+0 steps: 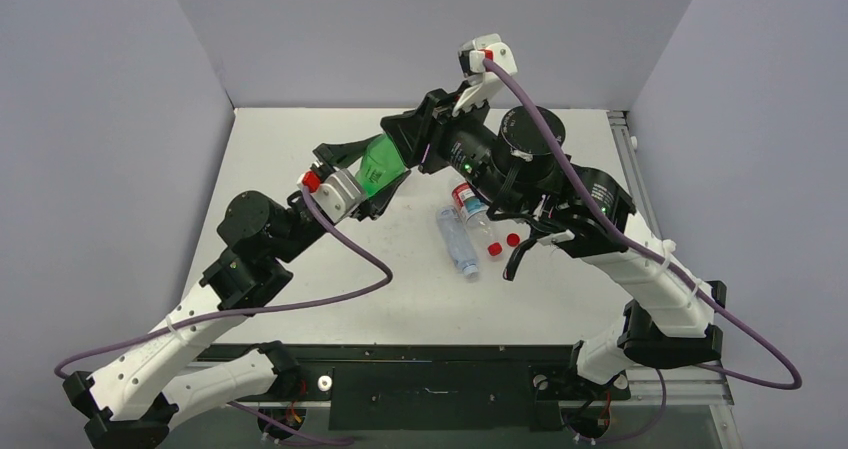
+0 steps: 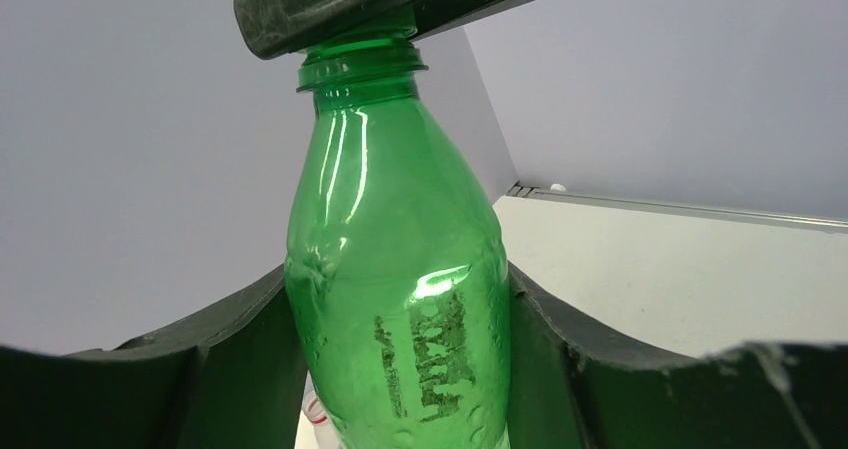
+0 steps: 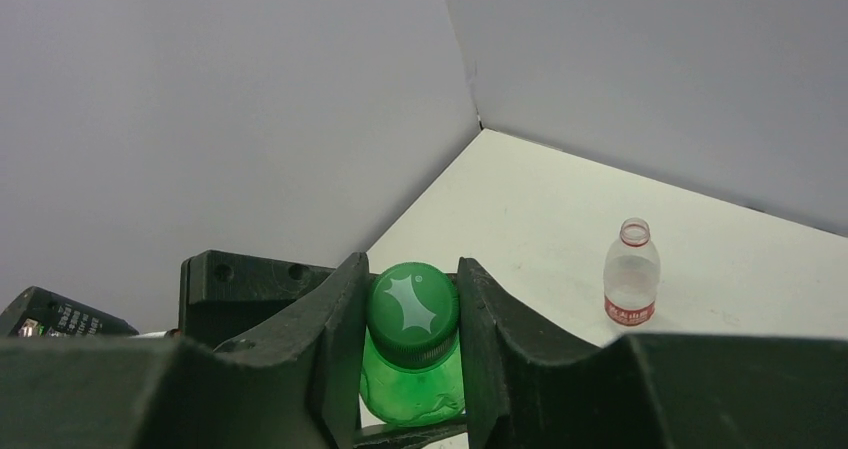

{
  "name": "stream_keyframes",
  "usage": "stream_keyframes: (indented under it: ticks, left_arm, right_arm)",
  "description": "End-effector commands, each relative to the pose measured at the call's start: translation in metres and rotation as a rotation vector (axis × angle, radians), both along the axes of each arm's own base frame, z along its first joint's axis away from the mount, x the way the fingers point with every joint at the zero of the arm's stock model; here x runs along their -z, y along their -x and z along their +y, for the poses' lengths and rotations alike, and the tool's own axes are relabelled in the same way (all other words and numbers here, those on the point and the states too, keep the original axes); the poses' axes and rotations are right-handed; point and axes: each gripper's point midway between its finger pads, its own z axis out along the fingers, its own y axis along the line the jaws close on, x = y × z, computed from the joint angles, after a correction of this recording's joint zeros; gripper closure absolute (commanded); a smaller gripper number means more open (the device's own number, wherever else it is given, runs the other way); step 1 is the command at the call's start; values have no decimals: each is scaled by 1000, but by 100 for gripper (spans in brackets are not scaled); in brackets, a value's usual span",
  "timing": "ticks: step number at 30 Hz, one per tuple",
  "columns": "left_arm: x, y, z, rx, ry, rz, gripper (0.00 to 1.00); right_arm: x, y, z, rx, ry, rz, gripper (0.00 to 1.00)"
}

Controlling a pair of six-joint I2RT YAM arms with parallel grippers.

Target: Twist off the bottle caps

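Observation:
My left gripper is shut on the body of the green bottle and holds it off the table, neck toward the right arm. In the left wrist view the green bottle fills the space between both fingers of the left gripper. My right gripper is shut on the bottle's green cap, with a finger pressed on each side. In the top view the right gripper meets the bottle's neck. One red cap lies loose on the table.
A clear bottle with a red label and a pale clear bottle lie on the table under the right arm. An uncapped red-labelled bottle stands upright in the right wrist view. Grey walls enclose the white table.

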Motion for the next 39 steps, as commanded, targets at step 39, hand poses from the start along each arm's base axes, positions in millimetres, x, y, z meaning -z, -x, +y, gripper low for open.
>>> stream_keyframes:
  ticks: [39]
  left_arm:
    - [-27, 103, -18, 668, 81, 287, 100]
  right_arm:
    - [-33, 86, -31, -593, -44, -252, 84]
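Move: The green bottle stands in the left hand's grip, with its cap some 8 cm above, 3 cm back and 2 cm to the right of that hand. The cap is already pinched between the right fingers, the bottle's body hanging about 8 cm below, 3 cm ahead and 2 cm left. From the right hand, the uncapped bottle stands 27 cm ahead, 5 left and 42 below; the pale blue bottle lies 9 cm ahead, 12 right and 50 below. The green bottle is carried back towards the bases by about 10 cm, and slightly right, both hands travelling together. On the way the left hand swings clockwise by some 45 degrees with the bottle still gripped, while the right, keeping its pinch on the cap, turns counter-clockwise by nearly 40, so cap and bottle are twisted against each other in the loosening sense. ##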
